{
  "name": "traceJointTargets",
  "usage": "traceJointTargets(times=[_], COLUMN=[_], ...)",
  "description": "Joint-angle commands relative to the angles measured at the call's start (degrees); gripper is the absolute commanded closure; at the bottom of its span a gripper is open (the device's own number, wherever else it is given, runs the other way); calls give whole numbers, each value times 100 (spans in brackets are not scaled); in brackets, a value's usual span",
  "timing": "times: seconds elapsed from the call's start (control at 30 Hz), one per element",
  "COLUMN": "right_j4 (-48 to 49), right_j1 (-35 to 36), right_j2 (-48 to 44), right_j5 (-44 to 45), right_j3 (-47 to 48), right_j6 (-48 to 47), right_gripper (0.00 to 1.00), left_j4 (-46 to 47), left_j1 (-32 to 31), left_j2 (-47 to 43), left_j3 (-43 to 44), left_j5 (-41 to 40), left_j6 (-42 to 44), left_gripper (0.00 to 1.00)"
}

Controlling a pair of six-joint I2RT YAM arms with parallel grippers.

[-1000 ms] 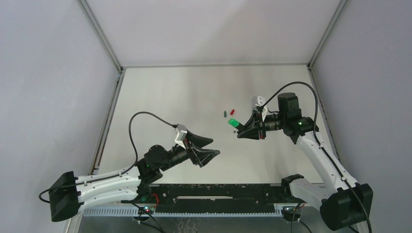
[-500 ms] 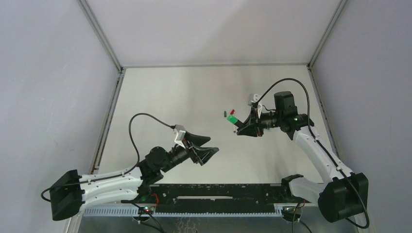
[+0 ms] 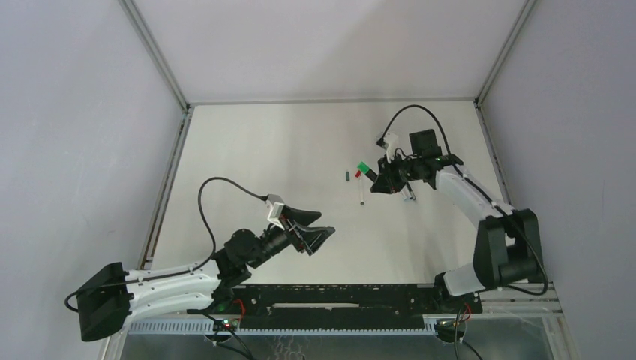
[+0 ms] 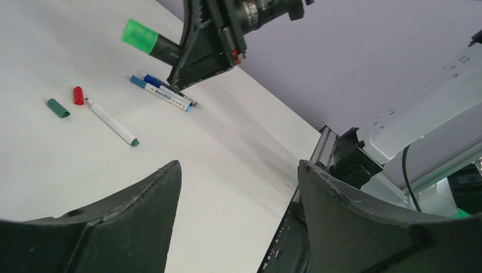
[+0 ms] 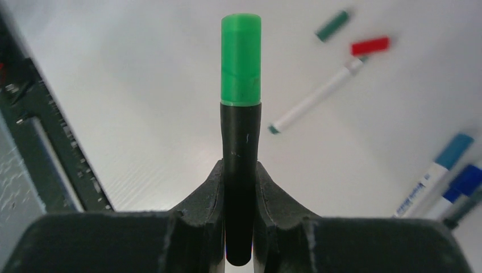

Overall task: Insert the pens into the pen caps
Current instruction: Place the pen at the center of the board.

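My right gripper (image 3: 379, 182) (image 5: 240, 170) is shut on a thick black pen (image 5: 240, 148) that wears a bright green cap (image 5: 241, 60) (image 3: 363, 167); it hangs above the table's far middle. Below its tip lie a slim white pen (image 3: 363, 191) (image 5: 312, 101), a loose red cap (image 3: 358, 174) (image 5: 370, 45) and a dark green cap (image 3: 346, 176) (image 5: 332, 25). Two blue-ended pens (image 4: 165, 94) (image 5: 437, 170) lie side by side under the right gripper. My left gripper (image 3: 319, 236) (image 4: 239, 165) stands open and holds nothing, well short of these things.
The black rail (image 3: 337, 296) with the arm bases runs along the near edge. Metal frame posts (image 3: 172, 165) border the table on the left and right. Grey walls close in the back and sides.
The right arm has swung toward the far side and a little left, carrying the green-capped pen over the loose caps. The left gripper drifted slightly.
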Motion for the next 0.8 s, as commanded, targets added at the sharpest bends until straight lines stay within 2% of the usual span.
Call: traceJointTargets(times=[0.0,0.13,0.4,0.77], right_j4=[-43,-119,-571,-795], right_j1=[-122,-187,-273,-348], right_j2=[567,1110,1899,2336], right_j5=[1181,1843,2336,2729], right_j3=[353,552,968,1163], right_j6=[507,950,1146,1056], right_gripper=[93,94,93,83], left_j4=[296,330,465,488], left_j1=[38,55,65,73], left_j2=[-6,-24,-51,-172], left_j3=[-169,-205,-317,-389], left_j5=[-140,-149,-156,-188], left_j6=[-82,-90,-155,-163], left_gripper=[21,21,21,21])
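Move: The right hand holds the black marker with the green cap. The bare stretch of board it is headed for lies about 6 cm ahead, 7 cm right and 16 cm below. Just beyond it, the light-blue-capped pen lies about 10 cm ahead and 11 cm right; the white pen lies some 9 cm ahead and 3 cm left, with the red cap about 6 cm farther out. From the idle left hand, that stretch is some 20 cm ahead, 21 cm right and 23 cm down. Still pinching the black marker below its green cap, the right hand sinks about 11 cm while swinging some 7 cm right and 4 cm forward, towards the bare board just left of the light-blue-capped pen. The descent is quick at first, then eases. The wrist turns some 35–40 degrees, clockwise and tipping the fingers towards straight down; they stay shut on the marker. ##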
